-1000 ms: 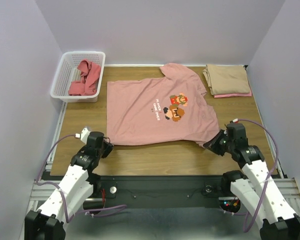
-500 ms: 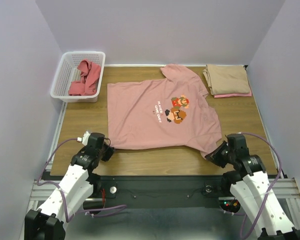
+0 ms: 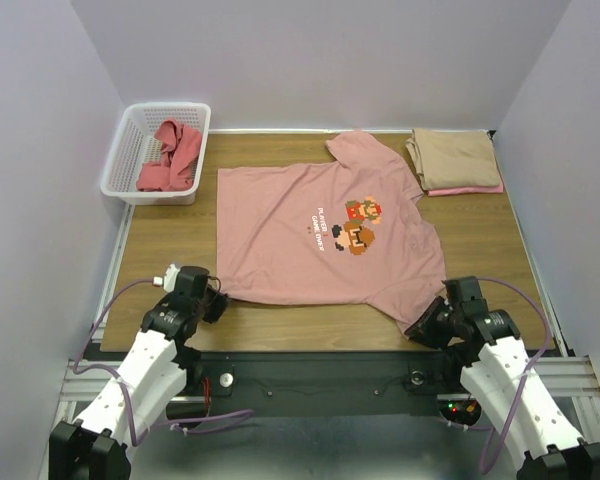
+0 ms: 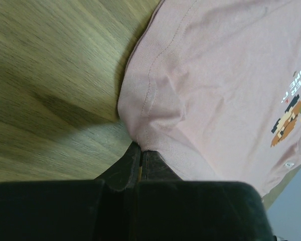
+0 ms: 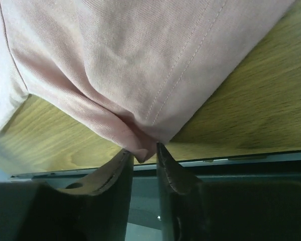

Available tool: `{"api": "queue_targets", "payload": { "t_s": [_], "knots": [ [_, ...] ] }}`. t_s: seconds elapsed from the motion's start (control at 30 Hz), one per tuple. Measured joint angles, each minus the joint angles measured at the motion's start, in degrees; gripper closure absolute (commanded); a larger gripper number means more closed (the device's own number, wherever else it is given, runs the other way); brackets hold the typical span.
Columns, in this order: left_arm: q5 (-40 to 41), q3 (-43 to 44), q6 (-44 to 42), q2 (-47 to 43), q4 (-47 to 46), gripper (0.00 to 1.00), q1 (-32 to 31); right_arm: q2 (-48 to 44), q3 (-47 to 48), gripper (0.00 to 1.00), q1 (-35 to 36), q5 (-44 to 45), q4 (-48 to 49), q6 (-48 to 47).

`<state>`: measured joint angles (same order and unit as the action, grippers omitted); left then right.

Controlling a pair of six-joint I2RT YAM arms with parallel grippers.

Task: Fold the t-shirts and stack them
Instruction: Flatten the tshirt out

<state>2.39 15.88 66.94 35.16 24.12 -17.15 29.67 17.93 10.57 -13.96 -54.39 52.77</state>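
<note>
The dusty pink t-shirt (image 3: 320,235) with pixel-game characters lies spread flat, chest up, across the middle of the table. My left gripper (image 3: 218,300) sits at its near left hem corner; in the left wrist view the gripper (image 4: 139,150) is shut, with the t-shirt's (image 4: 215,75) corner pinched at the tips. My right gripper (image 3: 425,325) is at the near right corner by the table's front edge. In the right wrist view the gripper (image 5: 143,150) has its jaws parted, and the tip of the t-shirt (image 5: 115,60) hangs loosely between them.
A white lattice basket (image 3: 130,130) at the back left holds a crumpled coral-red t-shirt (image 3: 172,155). A folded tan t-shirt (image 3: 455,158) lies at the back right on top of a folded pink one (image 3: 470,190). Grey walls close in three sides.
The right gripper drew the pink t-shirt toward the near edge, flattening it. The right gripper moved closest to the front edge and its jaws parted.
</note>
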Motion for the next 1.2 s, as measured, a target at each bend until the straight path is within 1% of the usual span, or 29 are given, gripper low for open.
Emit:
{"api": "queue_targets", "payload": {
  "t_s": [0.03, 0.07, 0.1, 0.13, 0.2, 0.27, 0.33, 0.37, 0.4, 0.47, 0.57, 0.73, 0.8, 0.9, 0.97, 1.0, 1.03, 1.07, 1.1, 1.13, 1.2],
  "knots": [
    [0.0, 0.0, 0.0, 0.0, 0.0, 0.60, 0.0, 0.0, 0.0, 0.46, 0.0, -0.1, 0.0, -0.3],
    [-0.1, 0.0, 0.2, 0.0, 0.2, 0.48, 0.0, 0.0, 0.0, 0.40, 0.0, -0.1, 0.0, -0.3],
    [-0.4, 0.0, -0.2, 0.0, 0.4, 0.48, 0.0, 0.0, 0.0, 0.36, 0.0, -0.2, 0.0, -0.4],
    [-0.9, 0.0, 0.3, -0.2, 0.9, 0.48, 0.0, 0.1, 0.0, 0.28, 0.0, -0.3, 0.0, -0.7],
    [-1.4, 0.0, 0.5, -1.5, 2.3, 0.47, 0.0, 0.7, 0.3, 0.23, 0.0, -0.3, 0.0, -0.7],
    [-1.5, 0.3, 0.7, -4.0, 4.2, 0.39, 0.0, 1.5, 1.4, 0.17, 0.0, -0.2, 0.0, -0.8],
    [-1.2, 1.9, 1.2, -6.7, 7.3, 0.29, 0.0, 2.1, 2.7, 0.15, 0.0, 0.8, -0.2, -1.0],
    [-0.8, 3.2, 1.5, -8.3, 8.9, 0.26, 0.0, 2.2, 3.4, 0.09, 0.0, 1.3, -0.3, -0.9],
    [-0.2, 4.5, 1.6, -9.2, 10.1, 0.21, 0.0, 2.4, 5.8, 0.00, 0.0, 2.1, -0.7, -1.0],
    [1.1, 8.0, 2.0, -11.4, 13.0, 0.20, 0.0, 2.5, 9.2, 0.00, 0.0, 3.5, -1.0, -1.4],
    [3.0, 13.1, 2.3, -12.4, 15.5, 0.19, 0.0, 2.6, 17.0, 0.00, 0.0, 8.1, -1.3, -2.6],
    [4.3, 14.6, 1.0, -11.1, 15.2, 0.18, 0.0, 3.5, 25.5, 0.00, 0.0, 16.2, 0.0, -6.0],
    [4.3, 15.2, -0.8, -7.4, 13.2, 0.18, 0.0, 6.5, 27.5, 0.00, 0.0, 18.3, 1.6, -7.9],
    [4.6, 19.8, -5.0, 4.4, 8.2, 0.18, 0.0, 14.1, 29.0, 0.00, 0.0, 18.4, 5.9, -10.1],
    [5.0, 25.0, -8.0, 13.3, 4.3, 0.17, 0.0, 22.8, 30.3, 0.00, 0.0, 16.9, 10.6, -12.0],
    [5.2, 28.5, -9.6, 17.8, 2.3, 0.17, 0.0, 24.9, 30.7, 0.00, 0.0, 16.5, 11.7, -12.3],
    [5.4, 31.3, -11.2, 23.0, -0.5, 0.16, 0.0, 30.5, 32.1, 0.00, 0.0, 16.3, 14.3, -13.2],
    [6.0, 33.9, -13.3, 26.4, -3.5, 0.15, 0.0, 34.2, 33.7, 0.00, 0.0, 16.5, 15.4, -13.9],
    [6.2, 36.4, -14.2, 30.5, -4.6, 0.15, 0.0, 37.8, 35.5, 0.00, 0.0, 16.6, 16.3, -14.9],
    [6.6, 38.0, -15.6, 33.6, -6.4, 0.15, 0.0, 43.3, 38.7, 0.00, 0.0, 17.0, 18.2, -16.0],
    [7.9, 43.8, -18.9, 41.8, -8.6, 0.15, 0.0, 51.3, 45.6, 0.00, 0.0, 18.0, 19.7, -18.4]
  ]
}}
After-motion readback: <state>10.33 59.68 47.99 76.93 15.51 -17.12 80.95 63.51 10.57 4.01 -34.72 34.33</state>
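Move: The far hem corner lies about 38 cm straight ahead of the left hand and 4 cm below it; the white basket is some 42 cm ahead and 19 cm left. From the right hand, the far sleeve is roughly 50 cm ahead, 13 cm left and near its own height. The shirt's print is some 29 cm ahead and 16 cm left, the folded stack about 48 cm ahead and 13 cm right. Opening wide, both hands let go of the t-shirt's near edge, the left of the hem corner and the right of the near sleeve. They lift clear, the left almost straight up, then sweep forward over the shirt, the left about 18 cm towards the far hem corner, the right some 25 cm towards the far sleeve, fingers tilting up 15 to 20 degrees while the right hand also rolls left side down. ##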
